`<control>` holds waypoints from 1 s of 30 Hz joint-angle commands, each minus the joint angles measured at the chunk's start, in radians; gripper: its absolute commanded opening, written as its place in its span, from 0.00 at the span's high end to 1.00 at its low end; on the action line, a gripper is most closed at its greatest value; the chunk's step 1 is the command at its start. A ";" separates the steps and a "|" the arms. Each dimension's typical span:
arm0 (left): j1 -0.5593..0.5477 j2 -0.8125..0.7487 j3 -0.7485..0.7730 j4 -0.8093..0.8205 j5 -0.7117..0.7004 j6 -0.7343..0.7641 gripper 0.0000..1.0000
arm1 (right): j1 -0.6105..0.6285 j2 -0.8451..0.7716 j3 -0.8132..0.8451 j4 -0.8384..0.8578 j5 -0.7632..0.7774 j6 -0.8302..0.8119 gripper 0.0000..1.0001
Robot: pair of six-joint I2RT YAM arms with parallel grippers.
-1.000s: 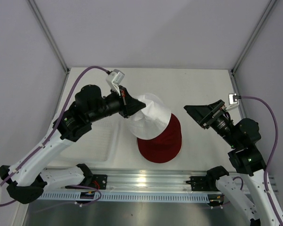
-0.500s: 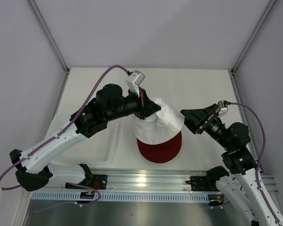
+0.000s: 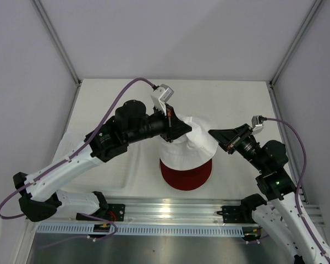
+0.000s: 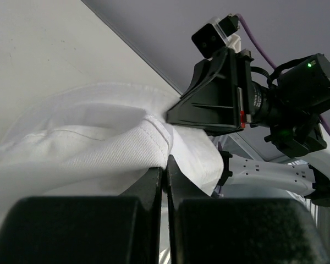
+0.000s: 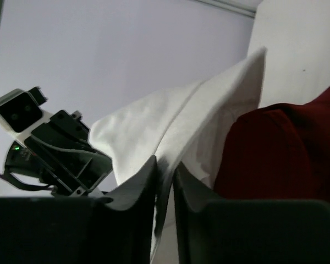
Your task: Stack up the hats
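Observation:
The white hat point(image 3: 190, 147) hangs over the dark red hat point(image 3: 186, 177), which lies on the table near the front rail. My left gripper point(image 3: 185, 130) is shut on the white hat's left brim, with cloth point(image 4: 99, 126) pinched between the jaws point(image 4: 166, 168). My right gripper point(image 3: 214, 135) is at the hat's right edge, and its jaws point(image 5: 165, 165) stand close together with white brim cloth point(image 5: 154, 126) between them. The dark red hat point(image 5: 286, 148) shows just below. The beige hat is out of view.
A shallow clear plastic tray point(image 3: 124, 165) lies on the table under my left arm. The metal rail point(image 3: 170, 209) runs along the front edge. Grey walls enclose the back and sides.
My left gripper carried the white hat to the right, over the dark red hat. My right gripper moved left and down to the hat's right brim, and cloth now sits between its jaws.

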 commanded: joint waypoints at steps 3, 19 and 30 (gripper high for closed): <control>-0.024 -0.024 -0.031 0.038 0.012 -0.015 0.99 | 0.006 0.032 -0.016 -0.097 0.043 -0.117 0.96; -0.088 -0.011 -0.060 -0.055 -0.064 0.011 0.99 | 0.009 -0.197 -0.054 -0.513 0.159 -0.318 1.00; -0.091 -0.012 -0.040 -0.138 -0.149 0.000 0.38 | 0.008 -0.247 -0.122 -0.586 0.250 -0.293 1.00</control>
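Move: Below the left hand, which already holds the white hat, the red hat topping the stack lies some 30 cm down, about 3 cm ahead and 1 cm to its right. For the right hand, whose fingers are nearly shut around the white hat's brim, that hat's middle is about 7 cm to the left, 1 cm back and 3 cm down; the red hat lies roughly 7 cm left, 2 cm ahead and 26 cm below. Pinching the brim's right side as its fingers finish closing, the right hand carries it down about 12 cm towards the stack, drifting some 4 cm right and a little back while rolling about 20 degrees, left side down. The left hand sinks with it about 8 cm and slightly back, its left side rising a little, then opens halfway and lets go of the white hat. ##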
